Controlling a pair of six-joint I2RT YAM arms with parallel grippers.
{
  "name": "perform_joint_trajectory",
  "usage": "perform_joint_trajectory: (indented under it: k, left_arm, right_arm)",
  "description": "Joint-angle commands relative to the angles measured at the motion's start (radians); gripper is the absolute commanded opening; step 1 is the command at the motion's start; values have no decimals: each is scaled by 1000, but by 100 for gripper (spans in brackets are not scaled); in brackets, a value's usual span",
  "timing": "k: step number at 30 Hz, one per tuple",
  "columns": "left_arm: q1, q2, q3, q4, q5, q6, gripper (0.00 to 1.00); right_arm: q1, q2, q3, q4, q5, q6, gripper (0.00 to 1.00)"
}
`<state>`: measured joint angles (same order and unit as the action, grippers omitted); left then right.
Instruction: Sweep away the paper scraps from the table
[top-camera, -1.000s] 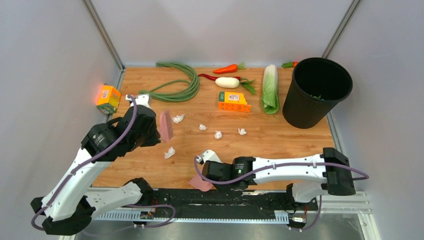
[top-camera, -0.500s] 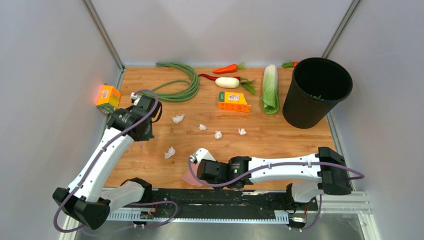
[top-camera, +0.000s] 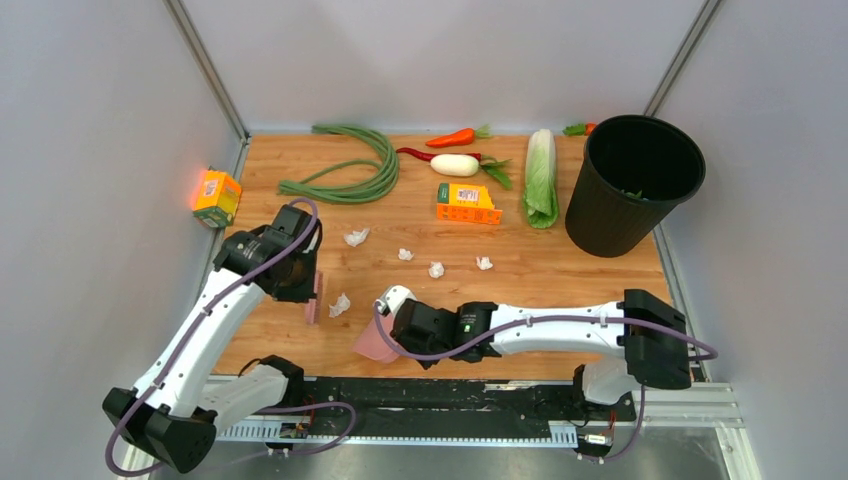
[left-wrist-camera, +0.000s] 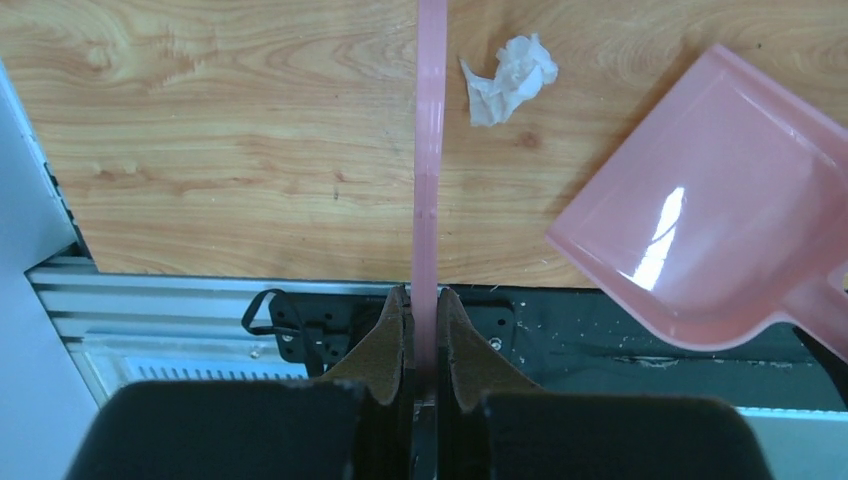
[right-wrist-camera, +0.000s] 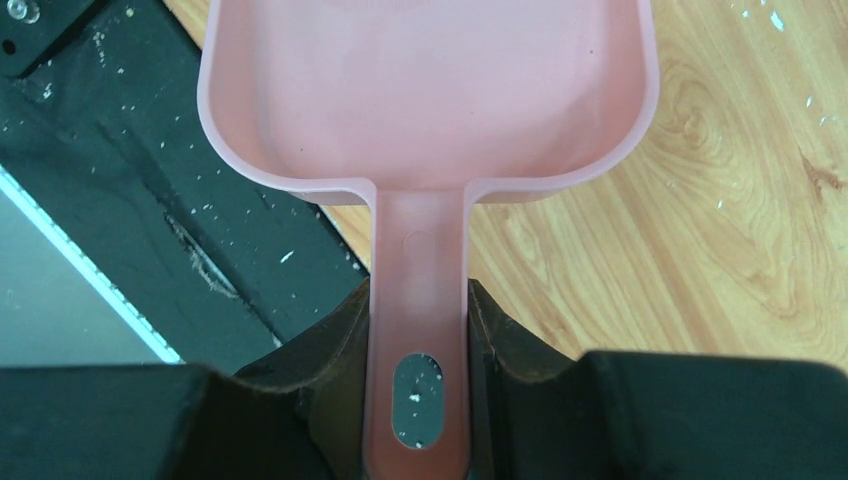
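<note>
Several small white paper scraps lie on the wood table (top-camera: 560, 290): one nearest the front (top-camera: 340, 305), one further back (top-camera: 356, 237), others mid-table (top-camera: 436, 269). My left gripper (top-camera: 298, 283) is shut on a pink brush (top-camera: 313, 298), which stands just left of the front scrap. The left wrist view shows the brush (left-wrist-camera: 431, 150) edge-on between my fingers (left-wrist-camera: 424, 330), with that scrap (left-wrist-camera: 510, 78) just to its right. My right gripper (top-camera: 405, 325) is shut on the handle of the pink dustpan (top-camera: 372, 343), (right-wrist-camera: 430, 90), at the table's front edge, near that scrap.
A black bin (top-camera: 635, 180) stands at the back right. Green beans (top-camera: 350, 170), a carrot (top-camera: 455, 137), a white radish (top-camera: 455, 165), a cabbage (top-camera: 541, 175) and an orange box (top-camera: 467, 203) lie along the back. Another orange box (top-camera: 215, 197) sits off the left edge.
My left arm swung the brush from raised at mid-left down to beside the front scrap. My right arm slid the dustpan to the left along the front edge.
</note>
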<state>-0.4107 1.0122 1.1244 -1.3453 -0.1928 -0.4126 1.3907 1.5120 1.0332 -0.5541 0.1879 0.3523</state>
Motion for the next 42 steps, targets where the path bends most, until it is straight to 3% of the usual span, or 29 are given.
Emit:
perform_joint_trajectory:
  k: [1,16,20,33,42]
  left_arm:
    - [4,17,-14,37,44,35,0]
    - [3,80,-21,58,61,58,0]
    - [0,86,-20,58,69,61,0]
    - [-5,101,-21,64,85,74,0]
    - [-118,190,-11,72,184,109,0]
  right_arm:
    - [-22,23,5,94,-56,-62,0]
    - [-61,122,25,109,-94,-102,0]
    - [-113,163,27,128,-235,-116,0]
    - [-136,212,100,91,-228,-168,0]
    - [-157,269,143,76,-234,-220,0]
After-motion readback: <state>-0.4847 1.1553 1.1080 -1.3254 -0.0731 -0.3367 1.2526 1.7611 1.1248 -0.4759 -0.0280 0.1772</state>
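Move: The crumpled paper scrap to be swept lies on the table about 4 cm to the right of the left hand, 1 cm farther out and 16 cm below it. The held dustpan's middle is some 10 cm to the right and 6 cm back from that hand; another scrap is 15 cm ahead of it and 6 cm to its right. From the right hand, the first scrap lies about 9 cm forward, 13 cm left and 7 cm below. Down about 5 cm and some 3 cm each forward and left, the right hand takes the dustpan in towards the near scrap, lip first. The left hand, keeping its grip on the brush, sinks slightly and nearly waits, then speeds up to the right and down, about 3 cm overall, turning some 10 degrees clockwise, with the bristles pushing the scrap towards the pan. ##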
